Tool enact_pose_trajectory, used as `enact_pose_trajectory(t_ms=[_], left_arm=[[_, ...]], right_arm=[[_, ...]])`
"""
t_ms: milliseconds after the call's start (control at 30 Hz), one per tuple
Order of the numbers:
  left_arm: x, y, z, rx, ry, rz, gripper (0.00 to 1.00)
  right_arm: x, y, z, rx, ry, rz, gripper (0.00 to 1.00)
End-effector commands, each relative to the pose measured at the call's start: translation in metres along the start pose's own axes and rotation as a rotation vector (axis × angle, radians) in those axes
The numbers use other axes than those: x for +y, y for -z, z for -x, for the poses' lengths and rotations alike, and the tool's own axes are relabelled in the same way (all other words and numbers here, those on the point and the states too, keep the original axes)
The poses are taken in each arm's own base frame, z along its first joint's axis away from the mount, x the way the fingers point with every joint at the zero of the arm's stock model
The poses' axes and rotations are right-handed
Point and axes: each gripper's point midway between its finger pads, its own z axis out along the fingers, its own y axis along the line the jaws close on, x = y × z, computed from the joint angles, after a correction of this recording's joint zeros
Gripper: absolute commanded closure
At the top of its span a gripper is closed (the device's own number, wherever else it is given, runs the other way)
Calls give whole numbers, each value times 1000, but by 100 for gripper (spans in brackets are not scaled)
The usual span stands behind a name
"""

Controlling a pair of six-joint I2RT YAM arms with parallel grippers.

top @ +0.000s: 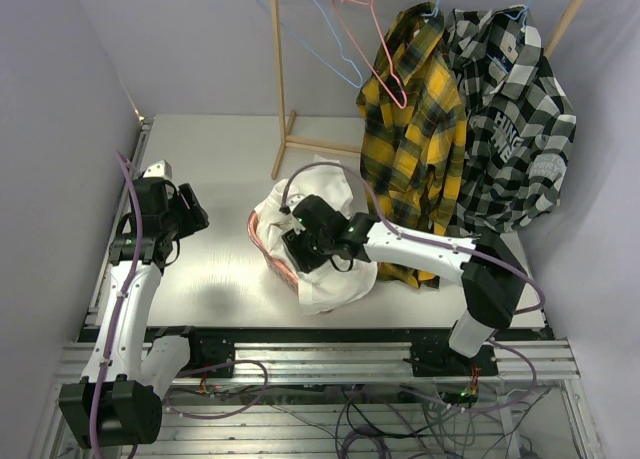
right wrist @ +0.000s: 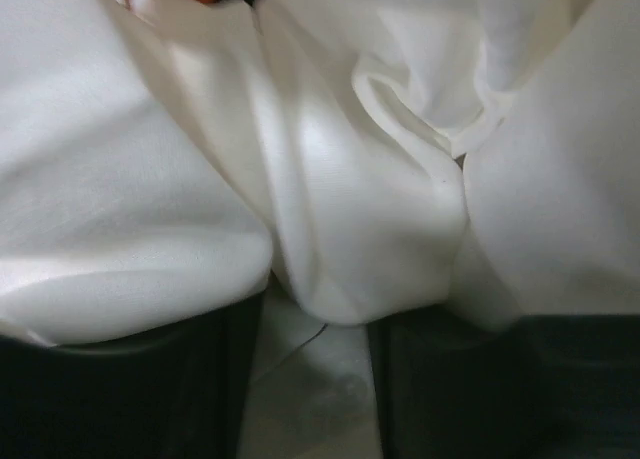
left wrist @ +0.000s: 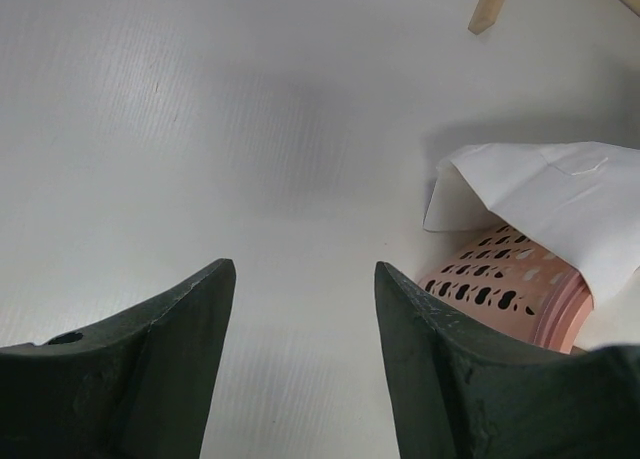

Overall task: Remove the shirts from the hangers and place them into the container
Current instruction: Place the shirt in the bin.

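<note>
The plain white shirt (top: 325, 279) lies bunched over the salmon-pink container (top: 262, 244), hiding most of it. My right gripper (top: 298, 247) is down in this cloth; its jaws stand apart, and a loose fold of the white shirt (right wrist: 330, 179) lies in the gap between them (right wrist: 315, 329). The yellow-and-black plaid shirt (top: 415, 149) and the black-and-white checked shirt (top: 510, 129) hang on the rack. A light blue hanger (top: 310, 34) and a pink-red hanger (top: 378, 54) hang bare. My left gripper (top: 190, 214) is open over bare table (left wrist: 305, 279), left of the container (left wrist: 505, 284).
The wooden rack's left pole (top: 281, 79) and its foot (left wrist: 490, 4) stand behind the container. The plaid shirt's hem reaches the table beside my right forearm. A wall closes off the left side, close to my left arm.
</note>
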Motion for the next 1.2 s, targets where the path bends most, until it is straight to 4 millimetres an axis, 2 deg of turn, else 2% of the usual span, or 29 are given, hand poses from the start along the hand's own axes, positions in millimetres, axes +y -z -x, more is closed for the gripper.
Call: enact_pose_trajectory(t_ms=[0, 133, 267, 367, 433, 533, 633, 700, 867, 1167], left_arm=[[-6, -1, -4, 12, -12, -32, 31], [-6, -1, -4, 11, -12, -32, 30], [-6, -1, -3, 9, -12, -33, 31], [-6, 0, -3, 8, -12, -34, 31], [-6, 0, -3, 6, -12, -35, 31], [-7, 0, -3, 6, -13, -36, 31], [-8, 1, -3, 6, -15, -40, 31], [-8, 0, -4, 8, -15, -40, 31], [-9, 0, -5, 11, -17, -43, 31], [-10, 1, -4, 7, -17, -46, 31]], right_arm=[[7, 41, 40, -100, 20, -34, 49], [8, 76, 75, -212, 12, -67, 46], [-4, 117, 113, -363, -17, -158, 33], [-25, 139, 139, -479, -46, -253, 19], [-46, 144, 152, -518, -90, -291, 1], [-82, 141, 168, -536, -177, -247, 0], [-123, 136, 173, -542, -262, -274, 0], [-136, 135, 174, -562, -294, -272, 1], [-145, 126, 177, -593, -314, -238, 1], [-151, 80, 176, -538, -330, -138, 2]])
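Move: The loose far end of the white shirt, spilling over the bin's far rim, lies about 18 cm ahead of the right hand, 6 cm to its right and a little lower. The bin's middle is some 5 cm to the right of this hand, about level fore and aft; the wooden rack foot is 24 cm ahead and 5 cm left, the yellow flannel's lower part 23 cm right and 5 cm ahead. From the left hand, the shirt's far end is roughly 28 cm right, 10 cm ahead, 12 cm down. The right hand comes up off the white shirt bunched in the bin, its part-open fingers spreading wide as it climbs nearly 20 cm. Still open, it then sweeps forward about 18 cm and rightward over the shirt's far end, wrist swinging clockwise some 30 degrees and fingers tipping up to point more forward, before it slows, sinks a few centimetres and edges back left. ##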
